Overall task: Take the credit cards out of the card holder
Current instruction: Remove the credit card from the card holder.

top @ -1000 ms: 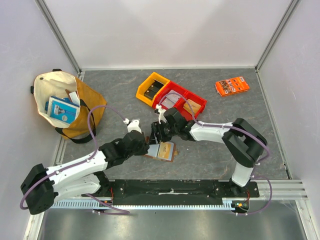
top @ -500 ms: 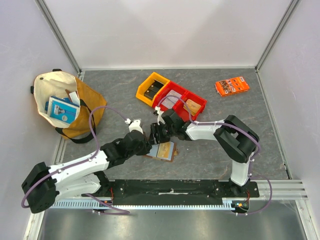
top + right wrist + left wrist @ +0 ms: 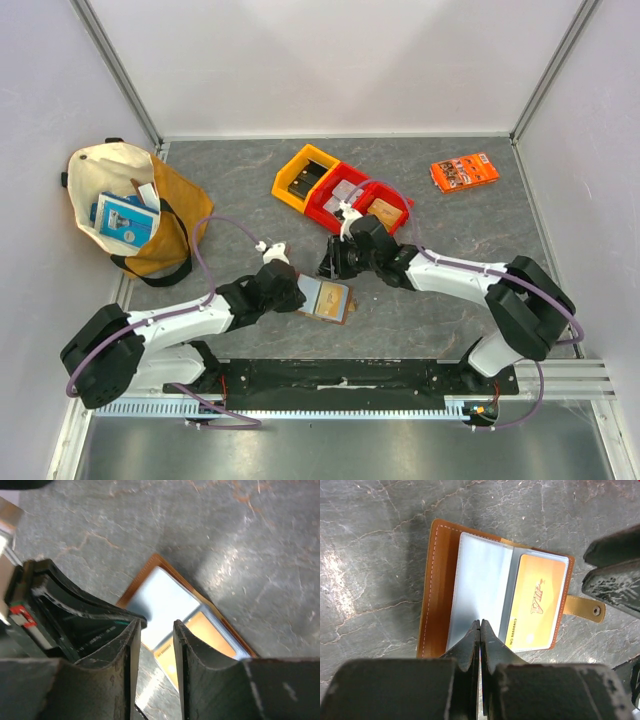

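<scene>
The card holder (image 3: 327,298) lies open on the table, brown leather outside (image 3: 440,590) with pale clear sleeves inside. An orange-gold credit card (image 3: 537,602) marked VIP sits in its right sleeve; the left sleeve looks pale and blank. My left gripper (image 3: 480,622) is shut, its tips resting on the near edge of the left sleeve (image 3: 298,296). A short way behind the holder, my right gripper (image 3: 330,268) hangs above it. Its fingers (image 3: 156,625) stand apart with nothing between them. The holder (image 3: 165,597) and the orange card (image 3: 215,632) show beyond them.
A yellow bin (image 3: 303,178) and a red bin (image 3: 360,205) stand behind the holder. An orange printed packet (image 3: 465,171) lies at the back right. A canvas bag (image 3: 125,205) with a blue box in it sits at the left.
My right gripper has pulled back from the holder, up and to the right, its jaws narrowing. The open holder now shows more fully. My left gripper stays shut at the holder's left edge.
</scene>
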Motion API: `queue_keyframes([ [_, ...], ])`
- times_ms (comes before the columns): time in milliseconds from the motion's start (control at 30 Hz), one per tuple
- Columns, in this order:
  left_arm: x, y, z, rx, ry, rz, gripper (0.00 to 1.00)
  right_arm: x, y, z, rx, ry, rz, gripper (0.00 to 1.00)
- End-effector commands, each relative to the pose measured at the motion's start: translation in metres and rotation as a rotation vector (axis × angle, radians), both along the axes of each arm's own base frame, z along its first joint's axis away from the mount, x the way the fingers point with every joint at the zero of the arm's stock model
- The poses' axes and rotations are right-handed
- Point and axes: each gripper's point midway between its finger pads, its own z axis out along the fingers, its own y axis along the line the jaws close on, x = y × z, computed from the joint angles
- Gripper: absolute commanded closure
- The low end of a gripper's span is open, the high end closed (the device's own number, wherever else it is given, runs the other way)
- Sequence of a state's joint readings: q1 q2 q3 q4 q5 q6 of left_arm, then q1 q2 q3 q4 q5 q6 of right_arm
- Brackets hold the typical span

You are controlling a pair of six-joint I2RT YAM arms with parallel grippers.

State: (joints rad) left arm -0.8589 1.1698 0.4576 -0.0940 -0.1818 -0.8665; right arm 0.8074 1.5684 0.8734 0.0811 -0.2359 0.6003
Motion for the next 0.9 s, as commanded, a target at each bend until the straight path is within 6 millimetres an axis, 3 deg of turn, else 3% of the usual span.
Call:
queue_keyframes([
  [0,0.005,-0.008,0.005,-0.065,-0.005,0.025,0.98,-0.009,-0.021,-0.014,-0.048,0.012,-0.048,0.65],
  [100,0.004,-0.01,0.005,-0.079,0.001,0.02,0.98,-0.018,-0.029,-0.027,-0.056,0.042,-0.054,0.74],
  [200,0.003,-0.012,0.003,-0.102,0.02,0.015,0.98,-0.023,-0.033,-0.033,-0.052,0.059,-0.066,0.77],
  [500,0.01,-0.02,0.01,-0.163,0.028,-0.003,0.94,-0.026,-0.047,-0.04,-0.068,0.061,-0.112,0.78],
  [733,0.011,-0.027,0.008,-0.176,0.06,-0.053,0.81,-0.03,-0.051,-0.054,-0.095,0.09,-0.116,0.79],
  [867,0.01,-0.03,0.006,-0.189,0.062,-0.077,0.68,-0.032,-0.053,-0.059,-0.098,0.099,-0.116,0.79],
])
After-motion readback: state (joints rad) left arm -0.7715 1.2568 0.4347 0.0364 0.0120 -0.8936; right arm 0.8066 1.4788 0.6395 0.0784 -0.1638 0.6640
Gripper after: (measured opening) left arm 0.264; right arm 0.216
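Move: The orange credit card lies about 5 cm back, 2 cm right and 8 cm below the right hand. From that hand, the empty clear pocket is 4 cm back and 3 cm left, the strap with the snap 6 cm back and 7 cm right. From the left hand, the card is about 6 cm right, 1 cm ahead and 3 cm lower; the empty pocket is 2 cm ahead and 1 cm right. Right hand sinks about 6 cm, sweeping 5 right and some back towards the card, fingers narrowing; left fingers part slightly. ##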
